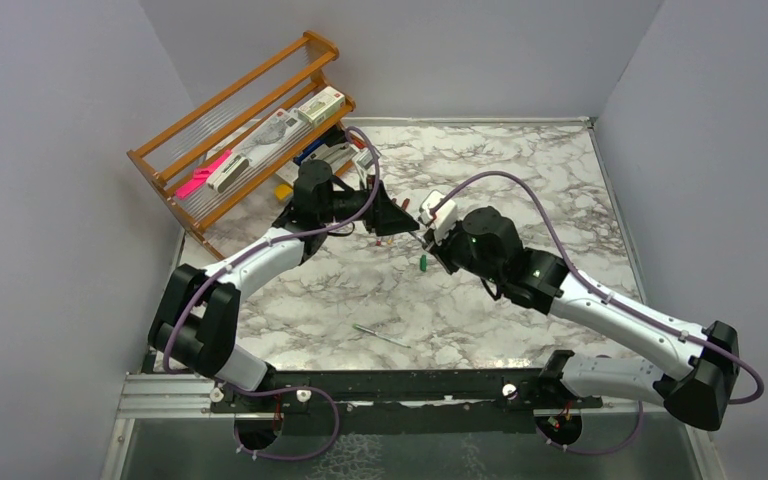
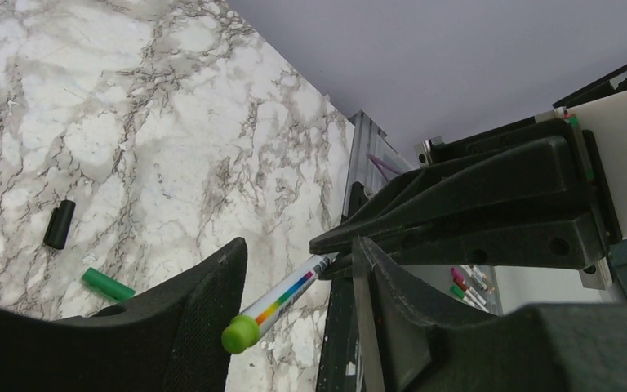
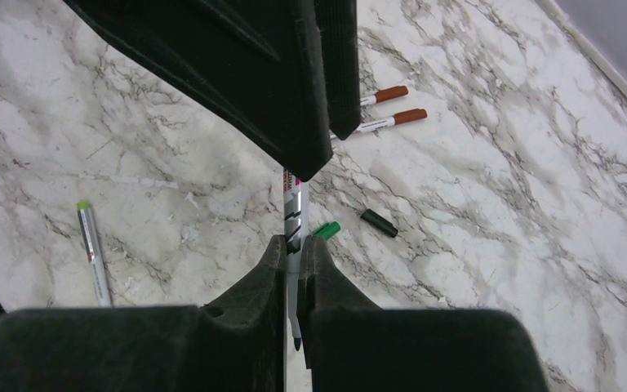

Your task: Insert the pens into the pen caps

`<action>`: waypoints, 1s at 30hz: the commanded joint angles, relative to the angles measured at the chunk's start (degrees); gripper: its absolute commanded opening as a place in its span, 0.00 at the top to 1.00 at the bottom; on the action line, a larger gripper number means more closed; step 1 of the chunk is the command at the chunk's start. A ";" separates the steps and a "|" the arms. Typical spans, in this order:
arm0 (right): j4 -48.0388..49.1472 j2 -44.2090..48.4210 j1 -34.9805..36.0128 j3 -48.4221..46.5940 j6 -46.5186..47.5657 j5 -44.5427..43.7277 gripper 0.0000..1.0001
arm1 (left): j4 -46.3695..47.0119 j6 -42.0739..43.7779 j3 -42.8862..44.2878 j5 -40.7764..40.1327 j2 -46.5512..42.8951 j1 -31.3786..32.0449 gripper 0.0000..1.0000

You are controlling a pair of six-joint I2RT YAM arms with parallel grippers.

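Note:
My right gripper [image 3: 294, 242] is shut on a white pen [image 3: 293, 214] whose dark tip points back between its fingers. The pen's other end, with a rainbow band and a light-green end [image 2: 241, 333], reaches between the fingers of my left gripper [image 2: 298, 249], which stand apart around it without pinching. In the top view both grippers meet mid-table, left gripper [image 1: 388, 215] and right gripper [image 1: 428, 240]. A green cap [image 3: 326, 230] and a black cap [image 3: 378, 223] lie on the marble roughly beneath them. Two pens with red-brown caps [image 3: 392, 121] lie farther off. Another pen [image 1: 380, 335] lies nearer the bases.
A wooden rack [image 1: 240, 130] with a pink marker [image 1: 203, 175] and boxes stands at the back left, a yellow block [image 1: 282, 190] at its foot. Grey walls close in the marble table [image 1: 520, 180] on three sides.

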State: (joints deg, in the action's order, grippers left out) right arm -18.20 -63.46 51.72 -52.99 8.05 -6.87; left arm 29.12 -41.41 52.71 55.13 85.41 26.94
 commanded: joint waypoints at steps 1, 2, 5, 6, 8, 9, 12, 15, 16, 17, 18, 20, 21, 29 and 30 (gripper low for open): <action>-0.53 1.55 -0.51 -1.94 0.76 -3.03 0.99 | 1.90 0.89 1.84 1.98 0.34 0.55 0.53; -0.57 1.43 -0.55 -1.94 0.78 -3.36 0.99 | 1.96 0.89 1.84 1.99 0.39 0.65 0.57; -0.61 1.00 -0.74 -2.03 0.67 -3.86 0.99 | 1.98 1.23 1.90 2.15 0.72 0.99 0.77; -0.57 0.88 -0.76 -2.03 0.67 -3.86 0.99 | 1.94 1.36 1.88 2.10 0.84 1.07 0.83; -0.10 0.90 -0.79 -1.90 0.34 -4.08 0.99 | 1.94 1.43 1.83 1.13 0.97 1.10 1.00; 0.37 0.98 -0.75 -1.74 0.05 -4.59 0.99 | 1.97 1.50 1.76 0.30 1.05 1.10 1.00; 3.12 2.26 -0.75 -0.49 -1.25 -7.96 0.99 | 1.99 1.45 1.57 -2.94 1.44 1.10 1.00; 8.59 5.31 -0.75 1.87 -3.43 -12.57 0.82 | 4.50 -1.67 2.05 -4.59 2.67 0.85 1.00; 10.50 6.78 -0.75 2.79 -4.00 -13.88 0.75 | 5.91 -3.38 2.31 -4.71 3.18 0.72 1.00; 12.46 8.16 -0.75 4.25 -4.32 -15.34 0.69 | 7.15 -5.44 2.58 -4.87 3.76 0.52 1.00; 15.01 9.78 -0.76 5.54 -4.25 -17.11 0.64 | 8.50 -7.36 2.88 -5.13 4.34 0.30 1.00; 20.30 12.21 -0.95 8.37 -3.59 -20.83 0.58 | 11.64 -13.58 3.17 -5.54 5.68 -0.07 1.00; 22.60 13.19 -1.47 9.59 -3.81 -23.13 0.55 | 14.07 -16.36 3.30 -5.30 6.44 -0.20 1.00; 35.07 19.57 -15.69 16.13 -17.14 -7.27 0.39 | 49.94 -49.66 3.81 -5.63 17.24 -0.48 1.00; 36.32 19.90 -18.44 16.74 -19.60 -3.72 0.37 | 60.31 -56.24 4.70 -6.41 19.85 -0.47 1.00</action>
State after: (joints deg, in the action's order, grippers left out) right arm 8.69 -45.52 40.53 -38.48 -1.74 -21.47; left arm 55.40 -71.81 54.74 50.94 98.54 26.59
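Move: The lime-ended pen is still gripped near its middle by the right hand, that middle being barely 1 cm ahead, left and above of the right hand point. From the left hand, the pen's middle lies about 3 cm right, 2 cm back and 3 cm below, its lime end between the open fingers. On the table some 18 cm beneath the left hand are the green cap 3 cm right and 1 cm ahead, the black cap 6 cm right and 7 cm ahead, and the two brown-capped pens 5 cm left and 10 cm ahead. The pen's lime end is pinched by the left fingers, which close while that hand stays nearly in place; only then do the right fingers open and let go. The right hand backs off about 10 cm right, rising 9 cm and edging forward, its wrist swinging clockwise and tipping up, while the left carries the pen about 4 cm forward and slightly right, rolling some 20 degrees. ##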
